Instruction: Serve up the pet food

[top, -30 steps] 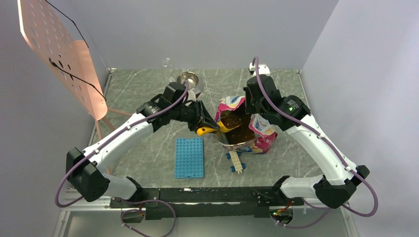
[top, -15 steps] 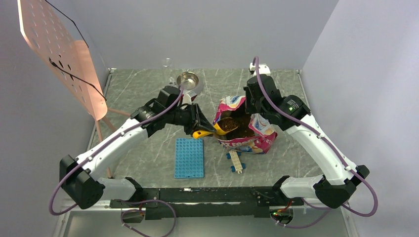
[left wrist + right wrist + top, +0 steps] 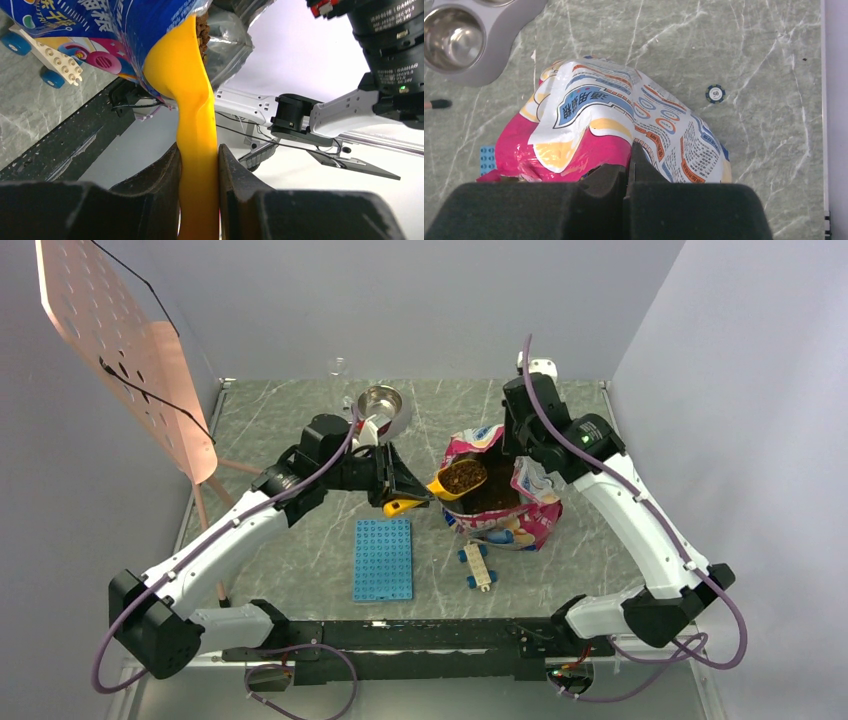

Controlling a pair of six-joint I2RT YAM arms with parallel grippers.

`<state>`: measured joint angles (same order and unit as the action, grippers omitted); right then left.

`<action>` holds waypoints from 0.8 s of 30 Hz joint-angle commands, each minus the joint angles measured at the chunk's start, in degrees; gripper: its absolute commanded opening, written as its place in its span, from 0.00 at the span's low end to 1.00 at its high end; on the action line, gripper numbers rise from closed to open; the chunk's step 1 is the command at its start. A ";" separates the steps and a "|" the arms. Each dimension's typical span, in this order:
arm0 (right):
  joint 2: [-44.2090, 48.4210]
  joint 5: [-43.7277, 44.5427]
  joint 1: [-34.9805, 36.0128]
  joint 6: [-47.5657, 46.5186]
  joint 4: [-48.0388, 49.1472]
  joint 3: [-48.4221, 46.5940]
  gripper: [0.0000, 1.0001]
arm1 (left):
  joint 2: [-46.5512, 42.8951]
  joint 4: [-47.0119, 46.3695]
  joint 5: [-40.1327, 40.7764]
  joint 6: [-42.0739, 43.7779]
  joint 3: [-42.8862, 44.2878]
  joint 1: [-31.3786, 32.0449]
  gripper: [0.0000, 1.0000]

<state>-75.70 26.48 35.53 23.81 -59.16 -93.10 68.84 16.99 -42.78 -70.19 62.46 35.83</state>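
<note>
The pet food (image 3: 462,477), dark-brown kibble, fills the bowl of a yellow scoop (image 3: 440,486) held level over the left part of the bag's mouth. My left gripper (image 3: 398,492) is shut on the scoop's handle (image 3: 198,150), which sits squeezed between both fingers. The glossy pink, white and blue bag (image 3: 505,510) stands open on the table with more kibble inside. My right gripper (image 3: 516,452) is shut on the bag's top edge (image 3: 614,150) and holds it up. The steel double bowl (image 3: 381,403) lies behind the left gripper, apart from it.
A blue studded plate (image 3: 382,560) lies in front of the scoop. A small brick car with blue wheels (image 3: 476,567) sits in front of the bag. A poker chip (image 3: 715,93) lies beyond the bag. A pink perforated board (image 3: 120,350) leans at the far left.
My left gripper has drawn the scoop up and out of the bag, loaded with kibble, and shifted left. My right arm has pulled the bag's edge slightly back.
</note>
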 commanded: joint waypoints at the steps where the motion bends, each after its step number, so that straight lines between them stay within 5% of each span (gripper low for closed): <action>1: 1.93 3.71 -5.72 0.96 2.93 -7.80 0.00 | 0.51 -3.78 0.88 0.13 1.10 -0.84 0.00; 12: 2.54 3.11 -20.88 -4.34 1.69 -15.54 0.00 | 21.88 4.65 1.69 0.93 24.13 4.05 0.00; 18: 3.64 -0.43 -21.29 -6.41 3.63 -15.36 0.00 | 29.34 23.85 4.59 3.82 39.24 4.52 0.00; 24: 7.69 -6.54 -21.33 -5.54 7.34 -7.39 0.00 | 23.53 -1.76 -0.84 -5.27 24.01 4.13 0.00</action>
<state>-76.99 22.63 13.74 19.00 -70.00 -99.83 97.12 28.38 -39.88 -70.43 93.41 40.07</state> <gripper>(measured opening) 0.010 0.307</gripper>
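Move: My left hand holds the loaded scoop; the bag mouth is about 13 cm to its right, 6 cm ahead and 8 cm lower. The toy car is on the table about 12 cm to its right, level with it, and the feeding bowl some 31 cm ahead and 12 cm left. My right hand pinches the rim, with the bag mouth's middle roughly 4 cm to its left and 6 cm back; the poker chip is some 9 cm ahead and 8 cm right. Keeping the bag's rim pinched, I swing my right hand about 12 cm to the right, slightly forward and then back again, turning it some 15 degrees clockwise. My left hand keeps its grip on the scoop and follows the bag mouth, going right and forward about 11 cm in all and tilting only slightly, so the heaped cup stays at the opening. ##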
